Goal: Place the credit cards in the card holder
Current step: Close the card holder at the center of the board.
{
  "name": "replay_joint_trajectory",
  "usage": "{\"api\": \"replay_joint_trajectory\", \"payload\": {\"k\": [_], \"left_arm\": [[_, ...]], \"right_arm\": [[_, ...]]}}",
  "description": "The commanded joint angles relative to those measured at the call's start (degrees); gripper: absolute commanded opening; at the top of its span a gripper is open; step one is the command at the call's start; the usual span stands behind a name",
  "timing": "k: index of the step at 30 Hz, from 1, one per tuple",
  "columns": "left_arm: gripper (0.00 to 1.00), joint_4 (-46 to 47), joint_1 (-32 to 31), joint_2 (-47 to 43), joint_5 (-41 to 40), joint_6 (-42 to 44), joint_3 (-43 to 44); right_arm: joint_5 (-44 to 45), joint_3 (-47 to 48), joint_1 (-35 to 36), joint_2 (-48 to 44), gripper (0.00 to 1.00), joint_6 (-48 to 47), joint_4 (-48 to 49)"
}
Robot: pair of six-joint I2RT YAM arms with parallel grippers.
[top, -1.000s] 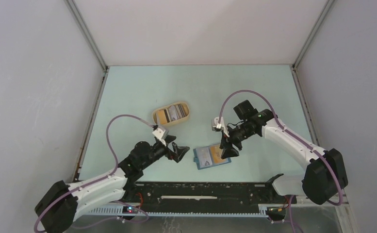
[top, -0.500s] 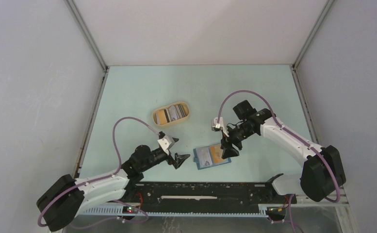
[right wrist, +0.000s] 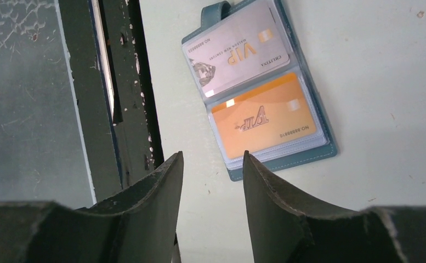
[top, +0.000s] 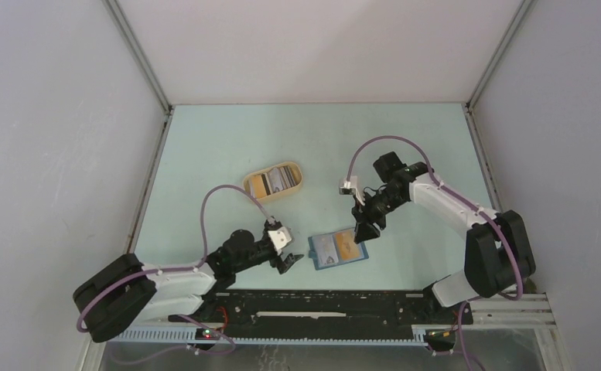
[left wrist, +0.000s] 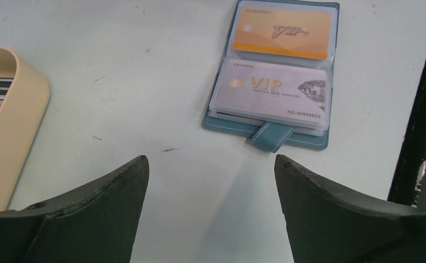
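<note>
The teal-blue card holder [top: 337,249] lies open on the table near the front rail. An orange credit card [left wrist: 280,32] and a grey credit card [left wrist: 273,90] sit in its two clear slots, and its snap tab [left wrist: 271,137] sticks out towards my left gripper. That left gripper [left wrist: 210,164] hovers just left of the holder [left wrist: 265,127], open, with nothing between its fingers. My right gripper [right wrist: 213,156] is just behind the holder [right wrist: 309,156], its jaws partly open and empty. The right wrist view shows the same orange card [right wrist: 262,118] and grey card [right wrist: 235,49].
A tan oval tray [top: 274,181] with several more cards stands behind and to the left of the holder; its rim [left wrist: 13,137] shows at the left wrist view's edge. The black front rail [right wrist: 123,82] runs close to the holder's near side.
My left arm has drawn back towards the front rail and its jaws have narrowed a little. My right gripper has shifted only slightly and closed partway.
</note>
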Motion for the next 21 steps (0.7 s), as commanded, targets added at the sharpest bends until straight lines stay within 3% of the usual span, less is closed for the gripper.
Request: {"api": "replay_joint_trajectory", "payload": {"k": [1, 8, 15, 21], "left_arm": [[0.88, 2.1, -0.4, 3.7, 1.1, 5.5, 5.0], [0.81, -0.3, -2.2, 9.8, 7.4, 9.2, 8.9], [0.77, -5.3, -5.9, 13.3, 7.2, 12.4, 11.7], [0.62, -11.5, -6.4, 17.2, 7.7, 13.5, 16.0]], "right_arm": [[-0.1, 2.6, -0.4, 1.4, 0.52, 2.4, -1.4], [0.1, 2.8, -1.1, 2.3, 0.52, 3.3, -1.5], [-0.3, 3.1, -1.5, 3.5, 0.52, 3.5, -2.0], [-0.4, 3.5, -1.6, 4.5, 0.51, 3.7, -2.4]]}}
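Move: The card holder lies open, its middle about 13 cm to the left hand's right, 2 cm ahead and some 5 cm below; its strap is nearer, about 6 cm right and level fore-and-aft. The card box stands roughly 20 cm ahead of the left hand and 5 cm to its left. From the right hand, the holder's middle is about 7 cm left, level fore-and-aft and 9 cm below. Left hand goes about 5 cm right, back and down towards the strap, turning clockwise 15 degrees, fingers partly closing. ##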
